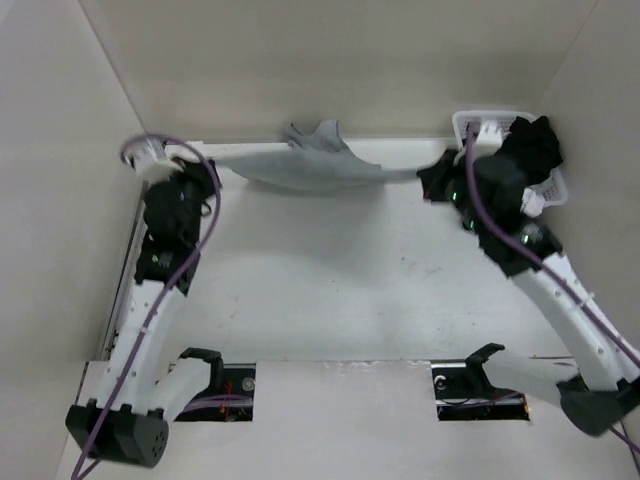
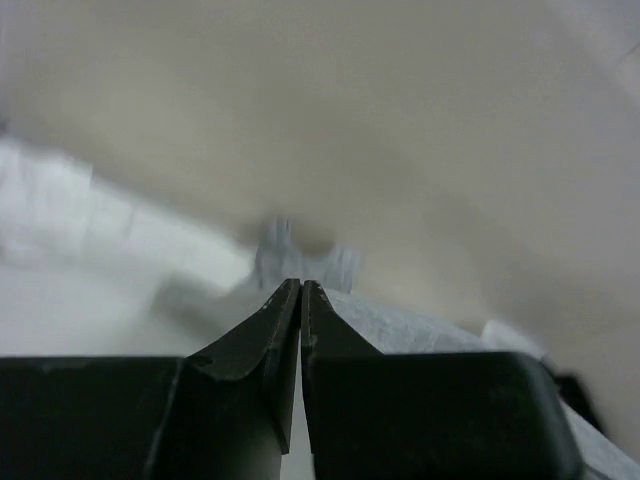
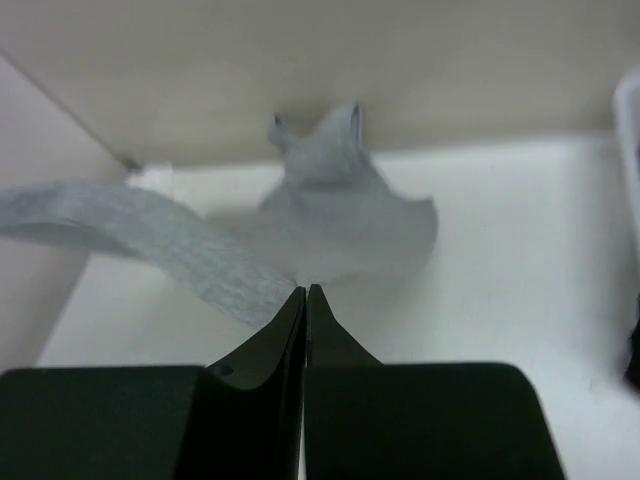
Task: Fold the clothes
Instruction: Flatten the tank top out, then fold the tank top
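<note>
The clothes, a light grey tank top, hang stretched between my two grippers at the far side of the table, with the straps poking up against the back wall. My left gripper is shut on the left end, and in its wrist view the jaws pinch together with grey fabric running off to the right. My right gripper is shut on the right end. In the right wrist view the shut fingertips meet a band of the top, which sags toward the table.
A white basket holding a black garment stands at the back right, close behind the right arm. Beige walls enclose the table at the back and both sides. Two cutouts with cables sit at the near edge.
</note>
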Available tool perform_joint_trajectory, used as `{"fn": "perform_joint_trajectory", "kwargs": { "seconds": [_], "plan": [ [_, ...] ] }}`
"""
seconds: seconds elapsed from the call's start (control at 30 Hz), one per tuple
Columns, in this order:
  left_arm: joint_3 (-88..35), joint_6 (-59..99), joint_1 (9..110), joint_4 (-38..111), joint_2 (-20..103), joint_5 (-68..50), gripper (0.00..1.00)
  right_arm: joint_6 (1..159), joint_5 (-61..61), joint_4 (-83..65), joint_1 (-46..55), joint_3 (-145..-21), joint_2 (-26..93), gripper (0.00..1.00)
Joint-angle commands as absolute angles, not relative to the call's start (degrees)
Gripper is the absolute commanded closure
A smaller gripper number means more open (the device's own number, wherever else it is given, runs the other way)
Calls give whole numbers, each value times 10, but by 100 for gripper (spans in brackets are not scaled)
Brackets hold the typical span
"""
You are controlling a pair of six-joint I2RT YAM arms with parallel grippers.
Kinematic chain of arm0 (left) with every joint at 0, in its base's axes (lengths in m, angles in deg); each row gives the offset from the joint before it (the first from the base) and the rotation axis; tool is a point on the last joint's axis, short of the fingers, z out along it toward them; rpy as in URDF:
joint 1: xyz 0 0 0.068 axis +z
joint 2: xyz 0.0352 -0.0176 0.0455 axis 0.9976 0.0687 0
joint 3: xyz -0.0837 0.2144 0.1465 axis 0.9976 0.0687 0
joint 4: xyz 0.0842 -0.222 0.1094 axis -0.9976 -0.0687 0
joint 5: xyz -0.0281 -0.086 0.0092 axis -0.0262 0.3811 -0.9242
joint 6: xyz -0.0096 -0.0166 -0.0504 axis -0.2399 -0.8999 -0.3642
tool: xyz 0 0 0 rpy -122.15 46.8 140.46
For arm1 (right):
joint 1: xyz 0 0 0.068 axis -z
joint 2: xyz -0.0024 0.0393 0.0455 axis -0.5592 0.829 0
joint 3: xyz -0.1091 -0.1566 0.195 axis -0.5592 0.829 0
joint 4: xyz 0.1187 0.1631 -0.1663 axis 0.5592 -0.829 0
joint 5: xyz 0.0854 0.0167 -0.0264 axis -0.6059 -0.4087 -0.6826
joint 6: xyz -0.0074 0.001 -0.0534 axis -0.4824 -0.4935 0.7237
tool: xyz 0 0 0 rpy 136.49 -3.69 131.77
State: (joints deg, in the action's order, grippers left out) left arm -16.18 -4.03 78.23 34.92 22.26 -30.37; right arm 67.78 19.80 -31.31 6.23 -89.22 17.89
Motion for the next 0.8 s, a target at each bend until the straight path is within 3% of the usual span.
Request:
{"fn": "perform_joint_trajectory", "kwargs": {
  "seconds": [0.0,0.2,0.37,0.5,0.6,0.77],
  "plan": [
    [-3,-77,751,366,90,-327,97,603,227,-251,13,-715,31,100],
    [125,-97,735,127,-184,-312,96,443,236,-327,-151,-405,-171,100],
    [157,-165,714,-5,-292,-311,94,301,268,-411,-284,-320,-254,100],
    [153,-198,717,16,-246,-340,94,284,314,-417,-321,-338,-222,100],
    [151,-196,727,95,-182,-355,94,348,315,-362,-261,-375,-150,100],
    [131,-208,767,285,2,-388,94,480,181,-193,-48,-461,30,100]
  ]
}}
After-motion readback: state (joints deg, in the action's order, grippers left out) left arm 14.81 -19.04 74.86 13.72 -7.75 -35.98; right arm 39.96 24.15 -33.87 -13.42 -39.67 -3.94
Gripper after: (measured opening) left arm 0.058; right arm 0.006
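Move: Both hands hold the tank top's hem stretched between them, high over the table. The near strip of table where the hem is to go lies some 24 cm back and 40 cm below the left hand, and about 22 cm back, 6 cm left and 40 cm below the right. The straps trail midway between the hands, roughly 22 cm ahead of the left hand. The basket is about 20 cm ahead and 30 cm right of the right hand. Down and back in one fast sweep, both hands draw the hem nearer from the trailing straps. The right drops nearly 30 cm, tips down some 35 degrees and keeps its pinch; the left sinks about 20 cm, also tipping down, and its barely parted fingers lose the corner. Both finally reverse forward, the right by about 8 cm, the left 6. ##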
